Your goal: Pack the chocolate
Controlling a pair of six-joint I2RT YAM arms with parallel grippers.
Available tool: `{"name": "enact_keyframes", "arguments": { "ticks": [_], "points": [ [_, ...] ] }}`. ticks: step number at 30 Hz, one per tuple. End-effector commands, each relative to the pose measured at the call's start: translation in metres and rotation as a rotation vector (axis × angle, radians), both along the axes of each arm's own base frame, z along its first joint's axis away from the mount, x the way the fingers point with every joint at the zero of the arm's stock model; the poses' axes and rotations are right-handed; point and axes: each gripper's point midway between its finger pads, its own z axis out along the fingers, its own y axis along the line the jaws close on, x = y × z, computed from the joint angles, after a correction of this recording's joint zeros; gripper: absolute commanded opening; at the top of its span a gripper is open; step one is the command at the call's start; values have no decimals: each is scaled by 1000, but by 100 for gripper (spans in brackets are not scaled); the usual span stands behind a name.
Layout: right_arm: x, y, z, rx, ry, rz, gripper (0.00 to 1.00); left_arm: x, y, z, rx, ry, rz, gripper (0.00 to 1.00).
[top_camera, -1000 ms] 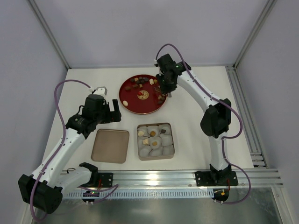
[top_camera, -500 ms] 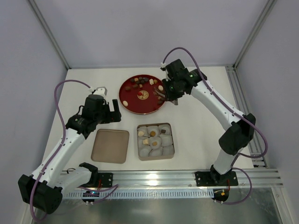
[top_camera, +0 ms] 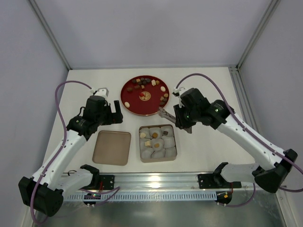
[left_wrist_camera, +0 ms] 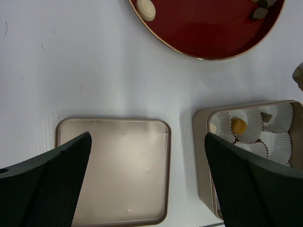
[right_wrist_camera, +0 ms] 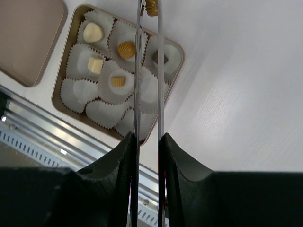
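Several chocolate pieces (top_camera: 143, 82) lie on a red round plate (top_camera: 137, 103). My right gripper (top_camera: 182, 116) is shut on thin metal tongs (right_wrist_camera: 137, 71). The tongs pinch one tan chocolate (right_wrist_camera: 151, 6) at their tip, just beyond the far edge of the square tin (top_camera: 158, 161). Paper cups fill the tin, and a few hold chocolates such as a tan round one (right_wrist_camera: 127, 49) and a cream one (right_wrist_camera: 93, 32). My left gripper (left_wrist_camera: 147, 137) hangs wide open and empty above the tin's lid (left_wrist_camera: 113, 170).
The flat tan lid (top_camera: 112, 147) lies left of the tin. A metal rail (top_camera: 161, 179) runs along the near table edge. A cream chocolate (left_wrist_camera: 146, 8) sits near the plate's (left_wrist_camera: 203, 28) rim.
My right arm has swung from over the red plate toward the near side, carrying the tongs with a chocolate to the tin's far edge. The left arm has not moved.
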Motion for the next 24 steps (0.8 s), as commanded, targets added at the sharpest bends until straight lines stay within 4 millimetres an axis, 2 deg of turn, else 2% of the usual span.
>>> {"name": "enact_keyframes", "arguments": {
  "ticks": [1,5,10,18,24],
  "points": [
    [-25,-8,17,77,-38,-34,30,5,-1,18,-25,-51,4,100],
    [-51,-13,15,111,-18,-34,30,4,0,18,-23,-52,8,100],
    [-79,-19,1,107,29,-27,30,4,0,17,-20,-49,9,100],
    [-104,-31,-19,87,80,-28,30,5,0,16,-16,-44,11,100],
    [-117,-29,-32,77,123,-6,30,5,1,15,-14,-43,14,100]
  ]
}}
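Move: The right hand grips tweezers with a caramel chocolate in their tips. The empty cup in the box's right column, middle row, lies about 7 cm to this hand's left, 5 cm back and 19 cm below. At similar depth, the dark chocolate's cup is 8 cm left, level fore-and-aft; the square caramel piece is 13 cm left, 6 cm back. From the left hand, the empty cup lies about 26 cm right, 9 cm back and 16 cm below. Back towards the base goes the right hand, about 11 cm and slowing, drifting some 3 cm right; it rises a centimetre, then sinks about 4.5 cm. This brings the tweezer tips from near the red plate's edge to the box, towards the empty middle-row cup on its right side. The hand tilts slightly and keeps its hold, with the caramel chocolate still pinched between the tips. ##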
